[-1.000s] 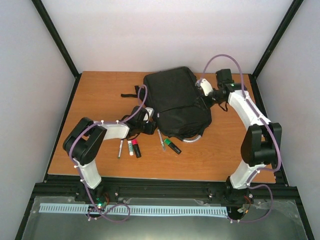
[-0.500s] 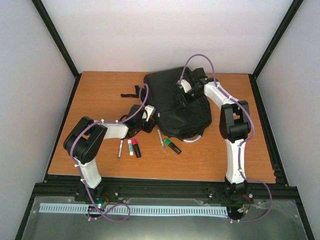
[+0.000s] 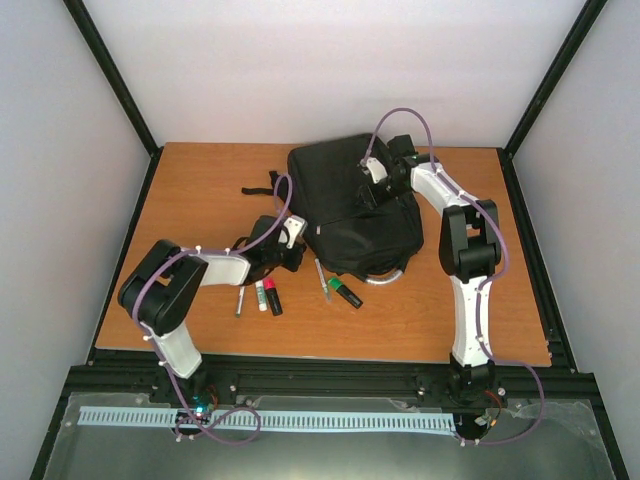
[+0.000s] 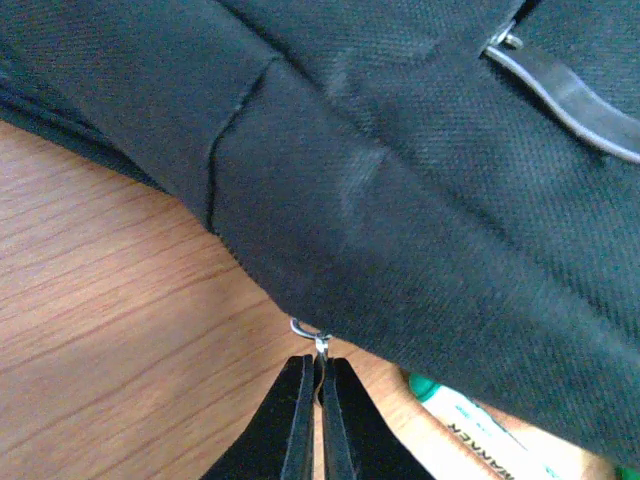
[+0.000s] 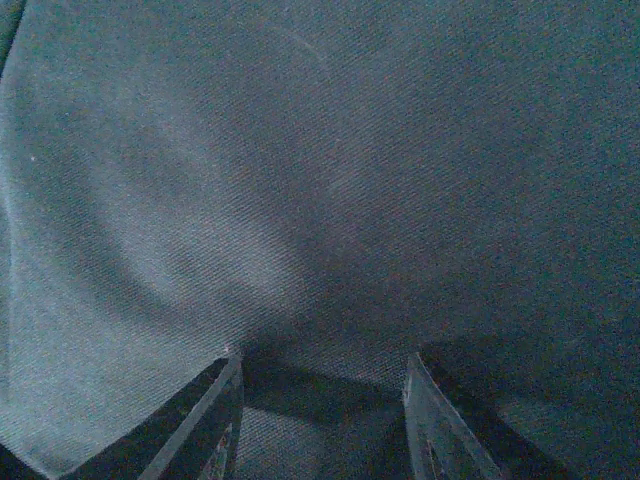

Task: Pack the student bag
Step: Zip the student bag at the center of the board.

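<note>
The student bag (image 3: 355,205), a large black fabric backpack, lies at the middle back of the table. My left gripper (image 3: 299,257) is at the bag's near left edge. In the left wrist view the left gripper (image 4: 320,366) is shut on a small silver zip pull (image 4: 319,346) that sticks out from under the bag's black fabric (image 4: 420,200). My right gripper (image 3: 368,194) rests on top of the bag. Seen from the right wrist, the right gripper (image 5: 325,392) is open, its fingertips (image 5: 228,398) pressed against the bag's cloth (image 5: 320,180).
On the wood in front of the bag lie a silver pen (image 3: 241,297), a white stick (image 3: 260,294), a black-and-pink marker (image 3: 272,297), another pen (image 3: 322,279) and a green-capped marker (image 3: 346,292). A grey handle loop (image 3: 386,279) and black straps (image 3: 262,188) stick out from the bag.
My right arm swung in from the bag's right side onto its top. My left gripper closed on the zip pull at the bag's near left edge.
</note>
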You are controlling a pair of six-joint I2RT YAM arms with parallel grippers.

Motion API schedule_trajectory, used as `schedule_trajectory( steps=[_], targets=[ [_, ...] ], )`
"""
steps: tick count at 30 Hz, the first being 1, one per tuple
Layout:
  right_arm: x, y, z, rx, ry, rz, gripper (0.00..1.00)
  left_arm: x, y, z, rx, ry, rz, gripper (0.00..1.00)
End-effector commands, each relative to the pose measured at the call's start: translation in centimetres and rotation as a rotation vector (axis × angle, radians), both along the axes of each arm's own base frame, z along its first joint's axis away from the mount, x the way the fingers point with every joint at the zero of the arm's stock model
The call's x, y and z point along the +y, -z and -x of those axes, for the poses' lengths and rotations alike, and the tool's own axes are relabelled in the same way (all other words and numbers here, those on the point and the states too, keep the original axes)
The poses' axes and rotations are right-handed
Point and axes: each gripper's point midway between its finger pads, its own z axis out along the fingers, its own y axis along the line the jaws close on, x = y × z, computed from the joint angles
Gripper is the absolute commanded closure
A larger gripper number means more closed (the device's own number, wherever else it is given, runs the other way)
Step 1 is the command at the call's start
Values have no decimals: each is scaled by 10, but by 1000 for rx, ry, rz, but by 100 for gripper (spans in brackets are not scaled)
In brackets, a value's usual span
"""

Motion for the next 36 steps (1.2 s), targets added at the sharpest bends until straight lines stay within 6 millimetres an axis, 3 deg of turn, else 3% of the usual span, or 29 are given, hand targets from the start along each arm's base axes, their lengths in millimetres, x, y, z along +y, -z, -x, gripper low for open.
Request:
schedule_trajectory(
  steps=[1,9,17,36],
  targets=[
    [-27,48,1,101,73,97,55,11,-17,-1,-37,-55,14,99],
    [-29,61,4,121,73,105,55,13,-15,18,12,-43,41,99],
    [-29,79,7,174,78,111,55,-24,-12,38,44,80,22,99],
    [-30,87,6,191,91,123,55,-78,-17,79,58,252,26,99]
  ],
)
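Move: The left hand has the bag's zipper pull pinched; the bag's bottom handle, towards which it works, lies about 19 cm to its right and 3 cm back, slightly lower. The pen lies some 5 cm right and 4 back, the green marker 10 right and 7 back, the pink-capped marker 7 left and 8 back. From the right hand on the bag, the handle is roughly 18 cm back, 3 right. Left hand draws the pinched zipper pull roughly 7 cm back, 6 right, towards the handle; right holds bag. ##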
